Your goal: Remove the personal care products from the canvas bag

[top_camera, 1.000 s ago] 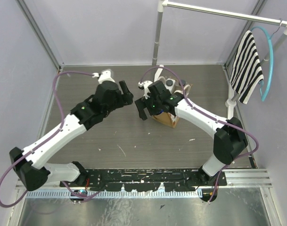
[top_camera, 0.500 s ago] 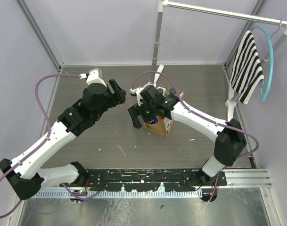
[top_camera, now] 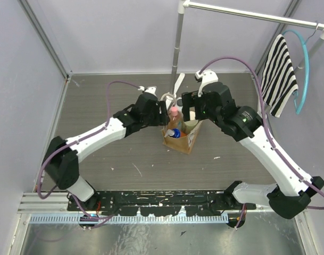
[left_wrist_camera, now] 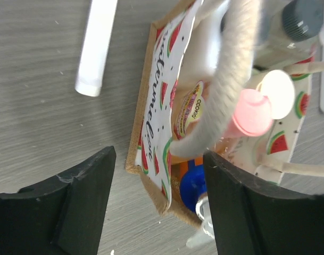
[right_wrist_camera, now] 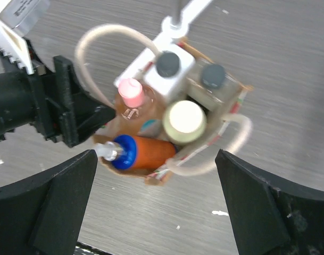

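Note:
The canvas bag point(top_camera: 189, 139) point(right_wrist_camera: 232, 109) point(left_wrist_camera: 147, 111) stands mid-table, with a watermelon-print lining and cream rope handles point(left_wrist_camera: 225, 85). Inside it are the personal care products: a pink-capped peach bottle point(right_wrist_camera: 131, 91) point(top_camera: 174, 112), a white squarish bottle with a dark cap point(right_wrist_camera: 167, 65), a clear grey-capped one point(right_wrist_camera: 212, 76), a cream-capped one point(right_wrist_camera: 184, 120), and an orange bottle with a blue cap point(right_wrist_camera: 146, 151) point(left_wrist_camera: 192, 186) lying across the front. My left gripper point(top_camera: 163, 106) point(left_wrist_camera: 159, 154) is open at the bag's left side, straddling its wall without touching. My right gripper point(top_camera: 189, 112) point(right_wrist_camera: 155, 156) hangs open above the bag, holding nothing.
A white rail post point(top_camera: 176, 48) with a flat foot point(top_camera: 177, 85) point(left_wrist_camera: 96, 45) stands just behind the bag. A black-and-white striped cloth point(top_camera: 279, 74) hangs on a blue hanger point(top_camera: 304, 69) at the right. Enclosure walls border the table on three sides.
My left arm has swung right and reached the bag's left side, its jaws narrowing slightly. My right arm has lifted off and moved back to the right, uncovering the bag's top.

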You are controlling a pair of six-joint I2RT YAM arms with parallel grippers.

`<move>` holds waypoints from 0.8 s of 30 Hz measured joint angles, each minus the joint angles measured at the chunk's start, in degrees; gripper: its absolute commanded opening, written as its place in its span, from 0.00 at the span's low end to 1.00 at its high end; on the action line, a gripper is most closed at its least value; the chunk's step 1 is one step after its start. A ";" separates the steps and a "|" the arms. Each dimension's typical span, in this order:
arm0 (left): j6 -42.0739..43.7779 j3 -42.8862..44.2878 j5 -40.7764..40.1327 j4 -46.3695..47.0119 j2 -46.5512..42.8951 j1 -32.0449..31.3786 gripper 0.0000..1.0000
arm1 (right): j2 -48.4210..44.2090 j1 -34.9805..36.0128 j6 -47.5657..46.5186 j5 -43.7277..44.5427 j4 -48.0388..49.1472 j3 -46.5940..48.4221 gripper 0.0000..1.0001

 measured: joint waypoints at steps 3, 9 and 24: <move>1.05 3.23 3.41 -1.27 5.46 -0.02 0.62 | -1.38 -3.50 0.31 2.21 -2.97 -0.76 1.00; 1.92 10.54 9.18 -6.40 13.27 -0.20 0.02 | -4.66 -8.26 0.33 4.15 -4.98 -3.04 1.00; 1.86 0.35 1.14 -14.16 1.42 -0.57 0.06 | -0.46 -14.19 0.48 -0.07 -2.43 -11.93 1.00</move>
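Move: The canvas bag's left handle is some 4 cm right of the left hand, 2 cm ahead and 4 cm lower; the pink-capped bottle is about 5 cm right and 3 cm ahead, the blue-capped bottle 4 cm right and 7 cm back. From the right hand, the bag's right handle lies roughly 4 cm ahead, 1 cm right and 17 cm below, with the cream-lidded bottle 6 cm ahead and 2 cm left. Left hand dips right, pinches the left handle, draws it back-left 7 cm; open right goes right, then down. ##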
